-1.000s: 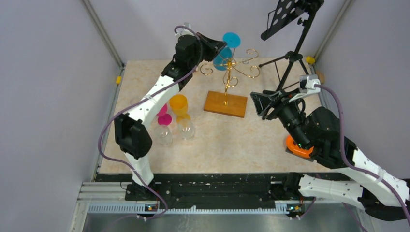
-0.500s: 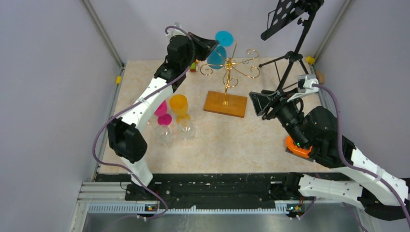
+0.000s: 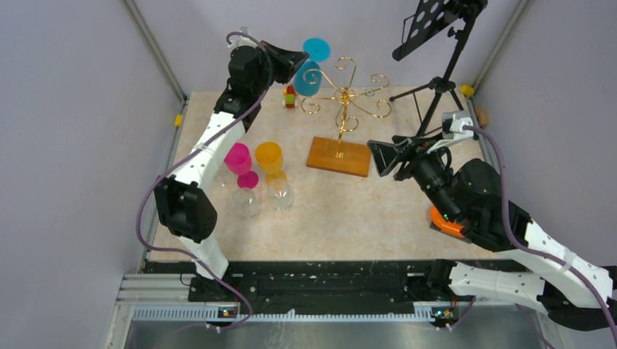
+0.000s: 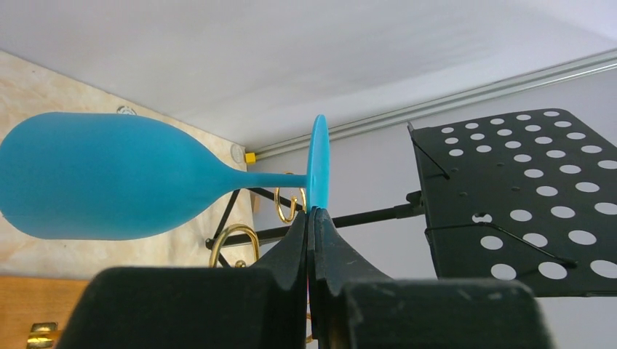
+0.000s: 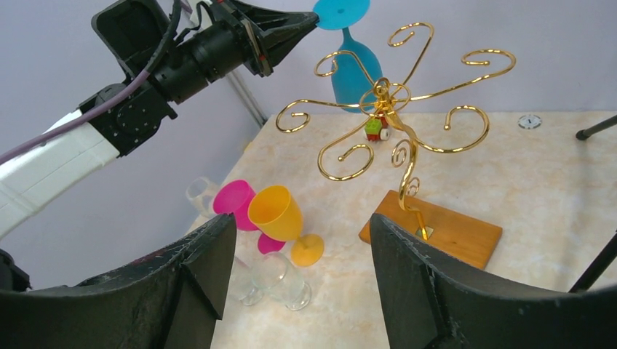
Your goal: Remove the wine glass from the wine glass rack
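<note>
The blue wine glass (image 3: 307, 75) hangs upside down, high at the back. My left gripper (image 3: 300, 58) is shut on the rim of its round foot (image 4: 319, 163); the bowl (image 4: 109, 174) points left in the left wrist view. The gold wire wine glass rack (image 3: 343, 93) stands on its orange-brown wooden base (image 3: 339, 156). From above the glass sits just left of the scroll arms. In the right wrist view one scroll arm (image 5: 342, 58) crosses in front of the glass (image 5: 356, 73). My right gripper (image 3: 383, 158) is open and empty, right of the base, facing the rack (image 5: 396, 109).
A pink glass (image 3: 237, 156), a yellow glass (image 3: 268, 156) and three clear glasses (image 3: 246, 202) stand at the left. A small red-green toy (image 3: 290, 96) lies at the back. A black tripod stand (image 3: 436, 80) is at the back right. An orange object (image 3: 445, 220) lies under my right arm.
My left gripper has moved left and up with the blue glass, carrying it away from the rack's centre. The right gripper shifted slightly left.
</note>
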Controlling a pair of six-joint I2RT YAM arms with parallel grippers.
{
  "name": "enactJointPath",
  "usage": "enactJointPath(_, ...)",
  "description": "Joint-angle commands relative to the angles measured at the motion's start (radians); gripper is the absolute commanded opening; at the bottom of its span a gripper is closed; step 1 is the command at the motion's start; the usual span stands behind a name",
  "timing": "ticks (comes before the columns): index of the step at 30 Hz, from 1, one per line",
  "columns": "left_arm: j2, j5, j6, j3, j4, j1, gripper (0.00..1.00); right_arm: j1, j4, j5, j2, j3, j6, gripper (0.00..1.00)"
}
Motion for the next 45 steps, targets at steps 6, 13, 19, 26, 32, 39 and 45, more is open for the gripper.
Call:
enactJointPath(6, -0.106, 0.155, 0.051, 0.000, 0.078, 0.094, 0.00, -0.005, 0.051, -0.063, 0.029, 0.016, -0.013, 0.72)
enactJointPath(13, -0.233, 0.233, 0.040, -0.092, 0.048, 0.174, 0.00, -0.005, 0.099, -0.122, 0.052, 0.007, -0.017, 0.72)
enactJointPath(19, -0.352, 0.276, 0.072, -0.153, -0.010, 0.218, 0.00, -0.005, 0.166, -0.227, 0.091, 0.005, -0.033, 0.71)
enactJointPath(26, -0.535, 0.317, 0.130, -0.254, -0.099, 0.230, 0.00, -0.005, 0.267, -0.446, 0.158, 0.004, -0.145, 0.71)
enactJointPath(32, -0.693, 0.391, 0.166, -0.332, -0.205, 0.230, 0.00, -0.005, 0.459, -0.699, 0.232, -0.017, -0.281, 0.65)
enactJointPath(39, -0.864, 0.455, 0.256, -0.351, -0.376, 0.230, 0.00, -0.005, 0.719, -0.833, 0.275, -0.122, -0.375, 0.64)
enactJointPath(45, -0.940, 0.551, 0.186, -0.400, -0.408, 0.230, 0.00, -0.006, 0.898, -0.811, 0.291, -0.218, -0.466, 0.63)
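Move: The left hand already pinches the blue wine glass by its foot, bowl hanging down. The open right gripper, where the glass is headed, is about 30 cm back and 16 right of it, about level; the rack stands 5 back, 9 right, and the yellow glass 11 back, 10 left, 34 below. From the right hand, the blue glass is some 32 cm ahead, 15 left and 10 below, with the rack 25 ahead and 8 left. Keeping its shut pinch on the blue glass's foot, the left hand slips left off the rack, rises some 8 cm, then sweeps mainly back, about 30 cm in all, towards the right gripper, its fingers tipping up a little. The right hand, fingers staying wide open, swings left about 17 cm and slightly back, turning counter-clockwise to point left and somewhat up towards the glass. ##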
